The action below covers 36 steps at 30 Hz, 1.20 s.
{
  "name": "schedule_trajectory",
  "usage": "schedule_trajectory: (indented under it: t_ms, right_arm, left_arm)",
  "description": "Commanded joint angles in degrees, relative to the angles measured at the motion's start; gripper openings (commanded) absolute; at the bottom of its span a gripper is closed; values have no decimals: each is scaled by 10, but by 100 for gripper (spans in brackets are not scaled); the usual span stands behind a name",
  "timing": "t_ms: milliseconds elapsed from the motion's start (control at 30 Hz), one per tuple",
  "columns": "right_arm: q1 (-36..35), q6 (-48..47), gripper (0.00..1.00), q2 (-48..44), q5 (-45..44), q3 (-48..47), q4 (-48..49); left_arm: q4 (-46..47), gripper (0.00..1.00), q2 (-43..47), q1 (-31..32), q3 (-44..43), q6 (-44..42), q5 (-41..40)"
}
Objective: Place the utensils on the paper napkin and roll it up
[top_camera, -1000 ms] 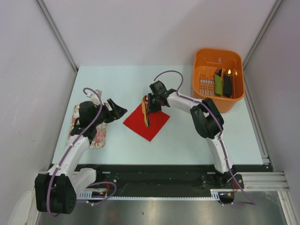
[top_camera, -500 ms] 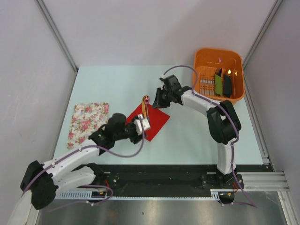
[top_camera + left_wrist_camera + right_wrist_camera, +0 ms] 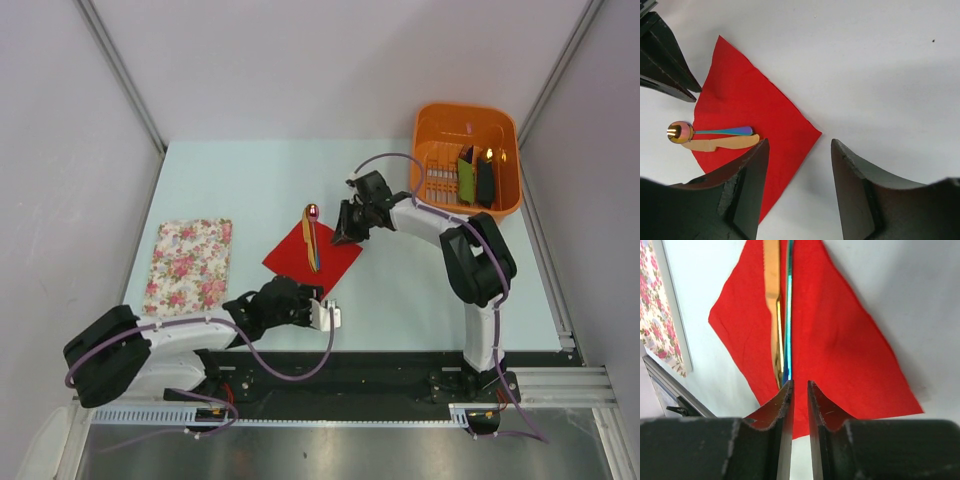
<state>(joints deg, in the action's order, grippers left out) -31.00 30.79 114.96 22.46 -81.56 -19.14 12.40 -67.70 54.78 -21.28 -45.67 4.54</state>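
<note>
The red paper napkin (image 3: 338, 262) (image 3: 745, 100) (image 3: 840, 340) lies flat like a diamond on the table. On its left half lie the utensils (image 3: 311, 238): an orange knife (image 3: 722, 143) (image 3: 772, 305) and a blue-handled spoon (image 3: 725, 131) (image 3: 789, 315) whose dark red bowl (image 3: 313, 210) pokes past the far corner. My left gripper (image 3: 295, 303) (image 3: 799, 142) hovers open over the napkin's near corner, nothing between its fingers. My right gripper (image 3: 343, 238) (image 3: 799, 382) sits low over the napkin's right side, shut to a thin slit and empty.
An orange basket (image 3: 467, 108) at the back right holds a green item (image 3: 466, 178) and a black item (image 3: 485, 180). A white floral cloth (image 3: 188, 265) (image 3: 652, 305) lies at the left. A black rail runs along the near table edge.
My left arm has swung down to the napkin's near corner, its jaws narrowing. My right gripper has drawn back from the utensils to the napkin's right side.
</note>
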Motion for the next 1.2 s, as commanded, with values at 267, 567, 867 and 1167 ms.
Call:
schedule_trajectory:
  t_ms: [267, 567, 867, 1167]
  right_arm:
    - [38, 2, 22, -18, 14, 5, 13]
    - [52, 9, 22, -16, 13, 4, 11]
    - [53, 9, 22, -18, 14, 6, 10]
    - [55, 8, 22, -23, 18, 17, 12]
  left_arm:
    - [69, 56, -82, 48, -9, -73, -34]
    - [64, 46, -152, 52, -39, -79, -135]
    - [49, 2, -141, 75, -48, -75, -139]
    - [26, 0, -115, 132, -19, -50, -146]
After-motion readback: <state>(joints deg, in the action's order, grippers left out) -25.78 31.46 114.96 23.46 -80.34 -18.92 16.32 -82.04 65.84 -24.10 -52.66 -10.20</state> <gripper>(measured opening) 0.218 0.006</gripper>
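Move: The napkin's near corner, where my left fingers will shut, lies about 4 cm below them, some 1 cm ahead and 1 cm to the right. The spoon's middle is roughly 17 cm straight ahead of that hand, and the knife lies just left of the spoon, 17 cm ahead and 2 cm to the left. From my right hand the same corner is about 14 cm back, 4 cm left and 4 cm below. I sink my open left hand about 3 cm to the near corner, edge it forward some 2.5 cm as it tilts, left side up, then shut the fingers, pinch the cloth and drag it back about 2 cm. Meanwhile my right hand draws off rightward and forward, away from the spoon, its narrow opening unchanged, and stops. ##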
